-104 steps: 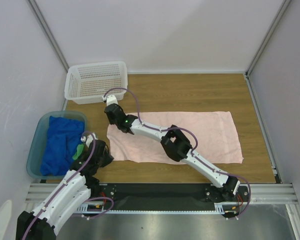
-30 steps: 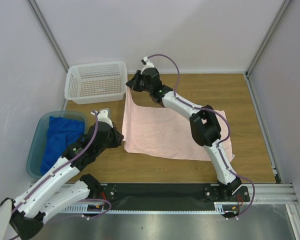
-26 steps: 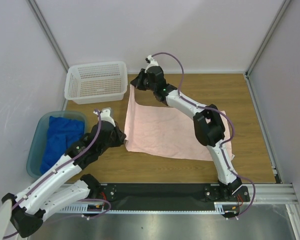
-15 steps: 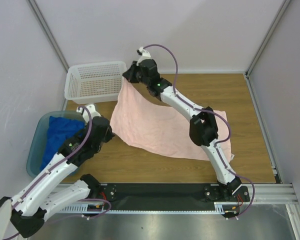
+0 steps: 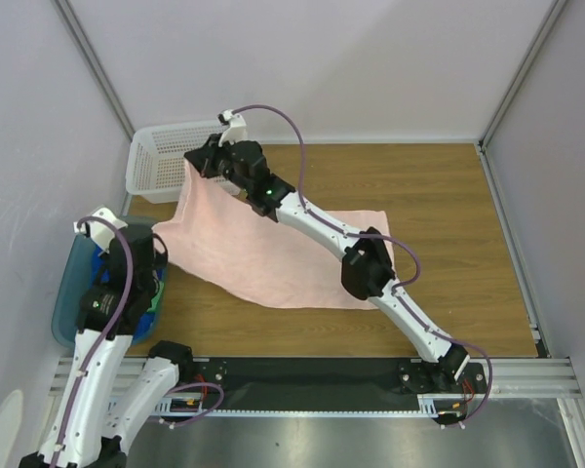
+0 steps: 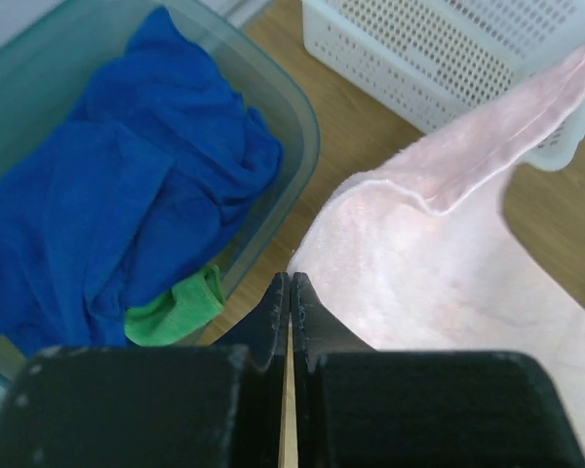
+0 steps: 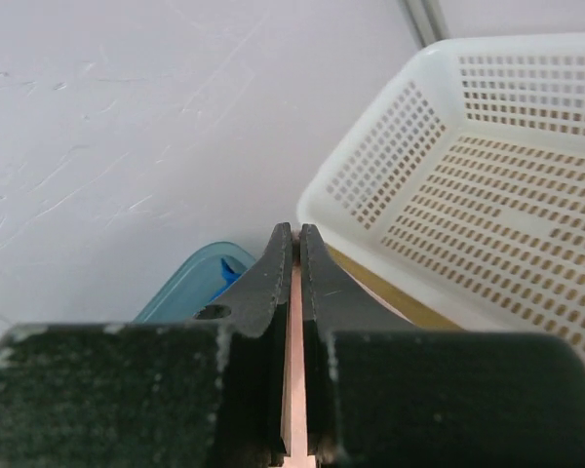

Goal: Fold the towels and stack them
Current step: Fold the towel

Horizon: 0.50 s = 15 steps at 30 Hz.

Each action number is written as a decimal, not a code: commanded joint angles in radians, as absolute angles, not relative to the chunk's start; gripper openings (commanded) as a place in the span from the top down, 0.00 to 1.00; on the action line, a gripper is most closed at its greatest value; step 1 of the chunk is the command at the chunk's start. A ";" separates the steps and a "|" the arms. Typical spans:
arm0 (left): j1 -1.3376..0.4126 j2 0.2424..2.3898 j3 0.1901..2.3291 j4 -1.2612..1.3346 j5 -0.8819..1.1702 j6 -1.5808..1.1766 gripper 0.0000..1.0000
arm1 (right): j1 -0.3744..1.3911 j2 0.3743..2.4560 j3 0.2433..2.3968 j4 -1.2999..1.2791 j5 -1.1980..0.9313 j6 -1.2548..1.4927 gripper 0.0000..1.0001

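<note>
The pale pink towel (image 5: 263, 253) lies partly on the wooden table, its left end lifted and stretched. My right gripper (image 5: 193, 164) is shut on its far-left corner, raised in front of the white basket; a pink strip (image 7: 295, 370) shows between the jaws. My left gripper (image 5: 161, 242) is shut at the towel's near-left corner (image 6: 312, 255), beside the teal tub's rim. The pink towel (image 6: 448, 273) sags between the two grips. The blue towel (image 6: 127, 195) lies crumpled in the tub with the green towel (image 6: 175, 307) peeking out under it.
The white perforated basket (image 5: 161, 156) stands at the back left, just behind the right gripper. The teal tub (image 5: 66, 302) sits at the left table edge under the left arm. Bare wood (image 5: 448, 195) stretches to the right of the pink towel.
Both grippers have swung left, dragging the pink towel's left end with them. The right one went to the basket's front. The left one went from the table's left half to the tub.
</note>
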<state>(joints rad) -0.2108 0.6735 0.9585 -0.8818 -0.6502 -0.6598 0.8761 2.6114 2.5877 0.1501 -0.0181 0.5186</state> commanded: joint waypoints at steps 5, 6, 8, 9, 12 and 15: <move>-0.212 0.560 0.919 -0.724 -0.442 -0.476 1.00 | 0.870 2.557 2.593 0.273 0.034 0.502 1.00; -0.213 0.549 0.904 -0.700 -0.386 -0.468 1.00 | 0.865 2.548 2.577 0.272 0.026 0.502 1.00; -0.213 0.534 0.874 -0.649 -0.244 -0.456 1.00 | 0.841 2.520 2.536 0.250 -0.009 0.523 1.00; -0.216 0.531 0.868 -0.634 -0.201 -0.454 1.00 | 0.832 2.513 2.522 0.241 -0.030 0.535 1.00; -0.227 0.522 0.833 -0.565 -0.057 -0.465 1.00 | 0.789 2.470 2.452 0.207 -0.092 0.575 1.00; -0.296 0.529 0.805 -0.529 -0.034 -0.498 1.00 | 0.752 2.398 2.335 0.193 -0.127 0.587 1.00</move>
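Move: Each gripper already holds a corner of the towel's raised left end. From the left hand, the middle of the part lying on the table is about 30 cm right, 11 cm ahead and 24 cm below; the blue bin is some 16 cm left, nearly level fore and aft. From the right hand, that towel middle is roughly 18 cm right, 7 cm back and 29 cm down, and the white basket some 20 cm ahead and 7 cm left, well below. Swing the left gripper right, away from the bin and back over the table, about 9 cm after a slight lift, turning it some 30 degrees clockwise. Let the right gripper rise a touch, then carry it right, forward and down, about 6 cm in all. Keep both grippers shut on their corners. ##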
